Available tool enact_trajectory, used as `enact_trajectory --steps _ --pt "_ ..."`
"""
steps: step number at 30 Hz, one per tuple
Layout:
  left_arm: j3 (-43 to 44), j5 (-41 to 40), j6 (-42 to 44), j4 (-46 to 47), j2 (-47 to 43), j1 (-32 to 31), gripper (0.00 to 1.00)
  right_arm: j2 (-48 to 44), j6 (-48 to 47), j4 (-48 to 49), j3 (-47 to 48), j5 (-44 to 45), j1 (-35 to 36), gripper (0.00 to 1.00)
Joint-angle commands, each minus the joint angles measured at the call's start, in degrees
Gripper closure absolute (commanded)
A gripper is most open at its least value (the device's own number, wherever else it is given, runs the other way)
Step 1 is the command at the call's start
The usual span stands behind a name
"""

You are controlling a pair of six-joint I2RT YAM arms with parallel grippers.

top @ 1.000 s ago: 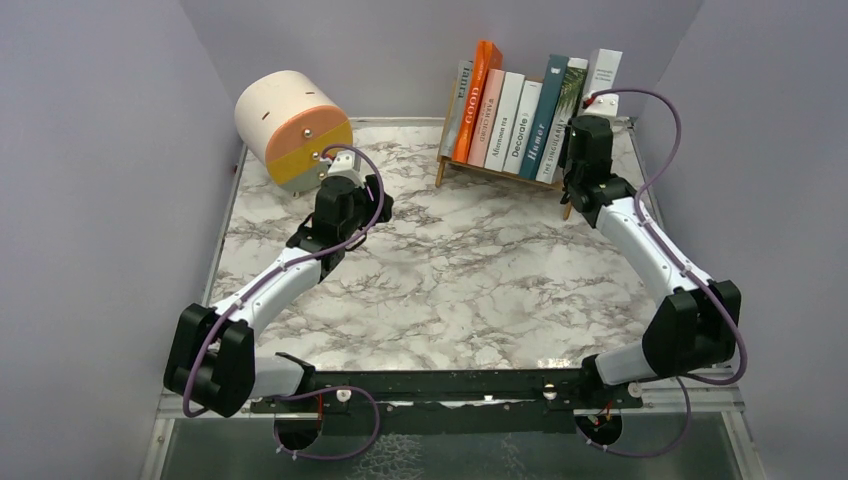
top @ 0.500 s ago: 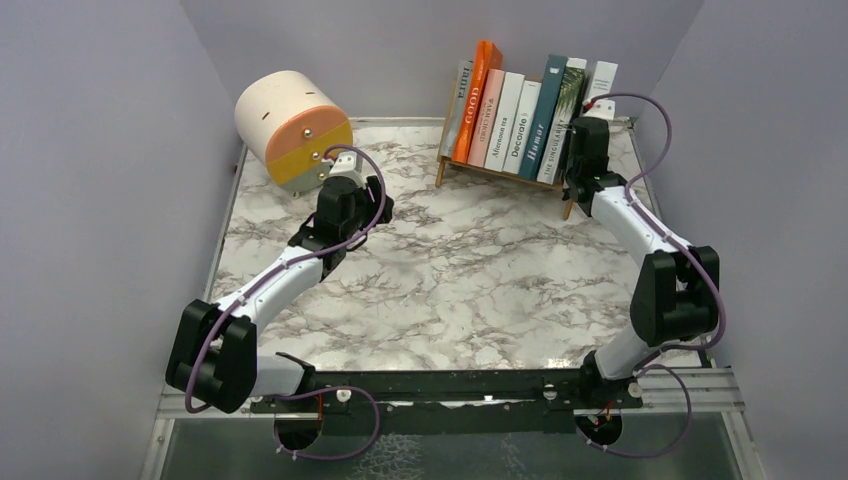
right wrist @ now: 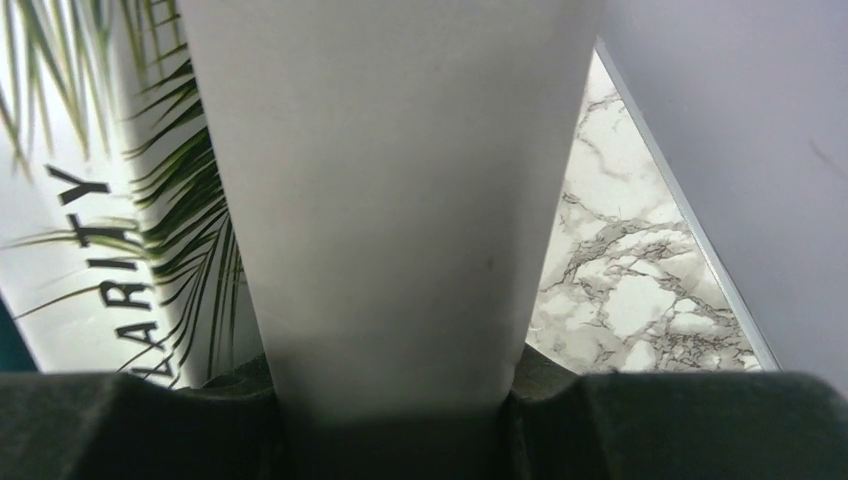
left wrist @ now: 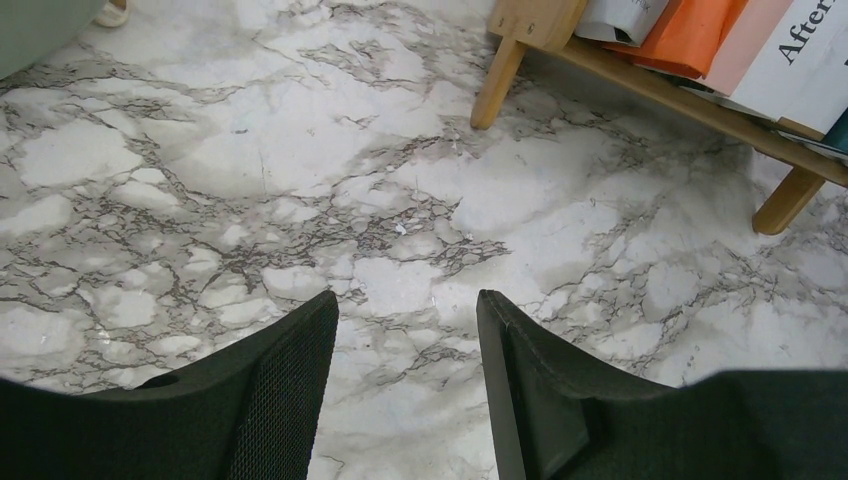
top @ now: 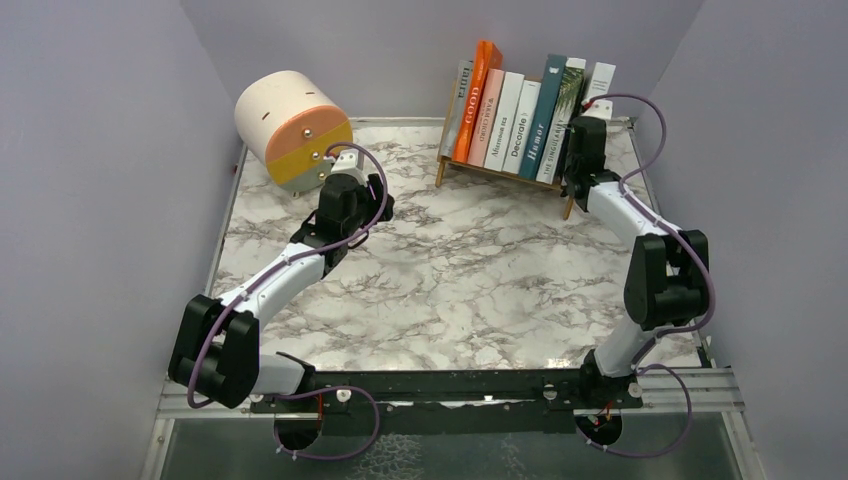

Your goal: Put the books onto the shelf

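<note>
Several books stand in a row on the light-wood shelf at the back of the table, among them an orange book and a teal book. My right gripper is at the shelf's right end, shut on a white book held upright beside the palm-leaf book. In the right wrist view the white book fills the gap of the right gripper. My left gripper hovers over the marble left of the shelf. The left gripper is open and holds nothing.
A round cream, orange and yellow drum sits at the back left, close to my left wrist. The shelf's wooden legs stand ahead of the left fingers. Grey walls close in the marble table on three sides.
My right arm has moved down, its elbow drawn in toward the shelf, and the white book has come down beside the palm-leaf book. The left arm has barely moved.
</note>
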Motion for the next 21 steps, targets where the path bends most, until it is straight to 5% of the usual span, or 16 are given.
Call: enact_trajectory --steps 1,6,12,21 --pt "1.7 -1.5 0.7 0.3 0.6 -0.2 0.53 2.4 1.2 2.4 2.8 -2.5 -0.5 0.99" --pt "1.9 -1.6 0.8 0.2 0.9 -0.2 0.53 3.8 1.6 1.1 4.5 -2.9 -0.9 0.97" --pt "2.1 -1.6 0.7 0.3 1.0 -0.2 0.53 0.3 3.1 1.7 2.8 -4.0 -0.9 0.55" --pt "1.5 -1.5 0.4 0.4 0.4 -0.2 0.53 -7.1 3.4 0.9 1.0 -3.7 -0.9 0.40"
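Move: The right hand already grips the last book, a pale grey one, by its spine. The slot at the shelf's right end has its middle about 8 cm ahead, 2 cm right and 2 cm below. The palm-leaf book stands some 4 cm left of the slot and 1 cm farther out, the teal book 8 cm left and 2 cm farther, the shelf's end upright about 3 cm right and 1 cm nearer. From the idle left hand the slot lies roughly 20 cm ahead, 45 cm right and 2 cm below. Still pinching the grey book's spine, the right hand eases it forward into the end slot by about 1 cm and slightly down, beside the palm-leaf book. Its fingers then spread to let the book go, and the hand lifts some 3 cm while drawing back about 1 cm, with the wrist rolling and tipping up only slightly. ##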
